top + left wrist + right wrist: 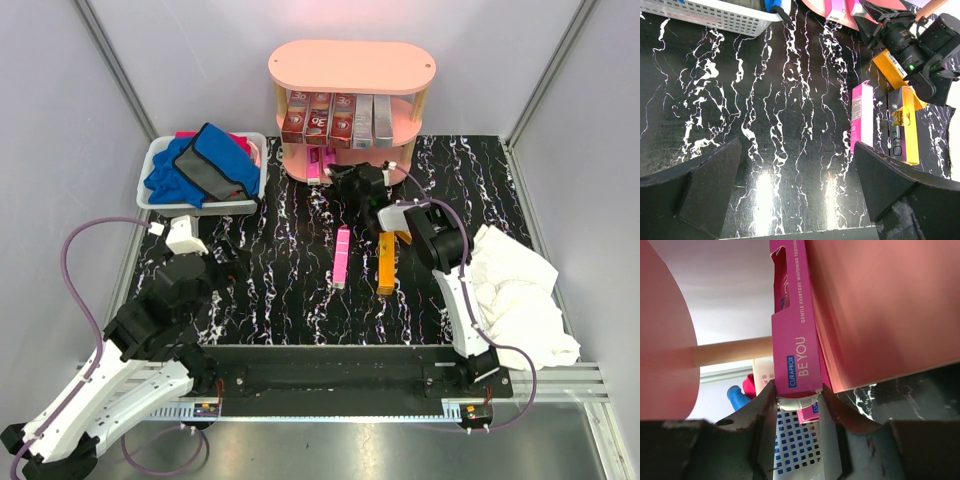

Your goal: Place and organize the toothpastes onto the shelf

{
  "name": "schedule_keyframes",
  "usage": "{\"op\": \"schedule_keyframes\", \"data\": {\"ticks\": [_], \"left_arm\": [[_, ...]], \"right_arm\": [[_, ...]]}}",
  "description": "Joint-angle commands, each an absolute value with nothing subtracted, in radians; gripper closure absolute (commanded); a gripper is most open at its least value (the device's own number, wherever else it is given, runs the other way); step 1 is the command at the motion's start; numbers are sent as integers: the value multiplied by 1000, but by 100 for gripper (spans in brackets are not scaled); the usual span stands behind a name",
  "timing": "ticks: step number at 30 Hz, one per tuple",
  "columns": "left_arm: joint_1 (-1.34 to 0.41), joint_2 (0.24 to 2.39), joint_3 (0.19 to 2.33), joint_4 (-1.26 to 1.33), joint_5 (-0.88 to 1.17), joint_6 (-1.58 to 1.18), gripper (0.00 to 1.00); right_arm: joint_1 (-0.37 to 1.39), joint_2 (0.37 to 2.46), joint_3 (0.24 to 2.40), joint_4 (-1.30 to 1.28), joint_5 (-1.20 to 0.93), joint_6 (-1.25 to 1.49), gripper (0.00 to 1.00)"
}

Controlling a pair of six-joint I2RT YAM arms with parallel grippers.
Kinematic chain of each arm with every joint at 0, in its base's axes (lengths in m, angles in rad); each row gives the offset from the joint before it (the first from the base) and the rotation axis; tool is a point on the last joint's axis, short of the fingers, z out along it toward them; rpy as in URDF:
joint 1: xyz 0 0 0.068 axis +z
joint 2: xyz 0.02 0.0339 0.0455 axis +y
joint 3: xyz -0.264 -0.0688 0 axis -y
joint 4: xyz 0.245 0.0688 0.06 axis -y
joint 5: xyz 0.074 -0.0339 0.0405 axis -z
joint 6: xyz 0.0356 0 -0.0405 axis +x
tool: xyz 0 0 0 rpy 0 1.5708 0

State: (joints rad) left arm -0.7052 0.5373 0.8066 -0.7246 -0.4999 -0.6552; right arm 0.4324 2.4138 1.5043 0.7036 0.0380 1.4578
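The salmon-pink shelf (350, 65) stands at the back of the table. Its middle tier holds dark red toothpastes (318, 118) and silver-grey ones (372, 120), lying flat with their ends to the front. Pink boxes (318, 165) stand at the left of the bottom tier. My right gripper (345, 178) reaches into that bottom tier. In the right wrist view the gripper (797, 400) is shut on the end of a pink toothpaste box (795, 340), which lies against a shelf board (880, 315). A pink box (342, 256) and an orange box (386, 262) lie on the table. My left gripper (797, 190) hovers open and empty left of them.
A white bin (160, 150) with blue and grey cloths (205, 165) sits left of the shelf. A crumpled white cloth (520, 295) lies at the right edge. A wooden shelf post (730, 351) runs just left of the held box. Black marbled tabletop (765, 110) lies under my left gripper.
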Motion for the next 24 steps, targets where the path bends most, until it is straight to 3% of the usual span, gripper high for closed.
{"op": "schedule_keyframes", "data": {"ticks": [1, 9, 13, 14, 15, 19, 24], "left_arm": [[-709, 520, 824, -721, -526, -670, 1], [-709, 515, 821, -721, -519, -675, 1], [-709, 517, 831, -727, -517, -669, 1], [-709, 518, 834, -730, -517, -667, 1], [-709, 517, 839, -739, -517, -666, 1], [-709, 511, 836, -752, -520, -670, 1], [-709, 517, 824, -750, -506, -672, 1]], "right_arm": [[465, 2483, 1581, 669, 31, 1486, 76], [474, 2468, 1485, 710, 46, 1520, 67], [474, 2457, 1457, 719, 12, 1506, 35], [474, 2457, 1451, 729, 5, 1505, 23], [474, 2457, 1442, 730, -11, 1505, 19], [474, 2442, 1408, 744, -60, 1506, 6], [474, 2389, 1298, 807, -118, 1482, 2]]}}
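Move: The right hand still pinches the near end of a pink box; its place on the lower shelf centres about 8 cm ahead, 2 cm left and 2 cm below. The first pink box lies 7 cm ahead, 5 cm left. On the table behind, another pink box is some 22 cm back, 2 cm right, and an orange box 22 cm back, 11 cm right. From the left hand that shelf place is roughly 43 cm ahead, 18 cm right. Right hand nudges its box about 2 cm left to the neighbour and down, opens, backs out 3 cm. ##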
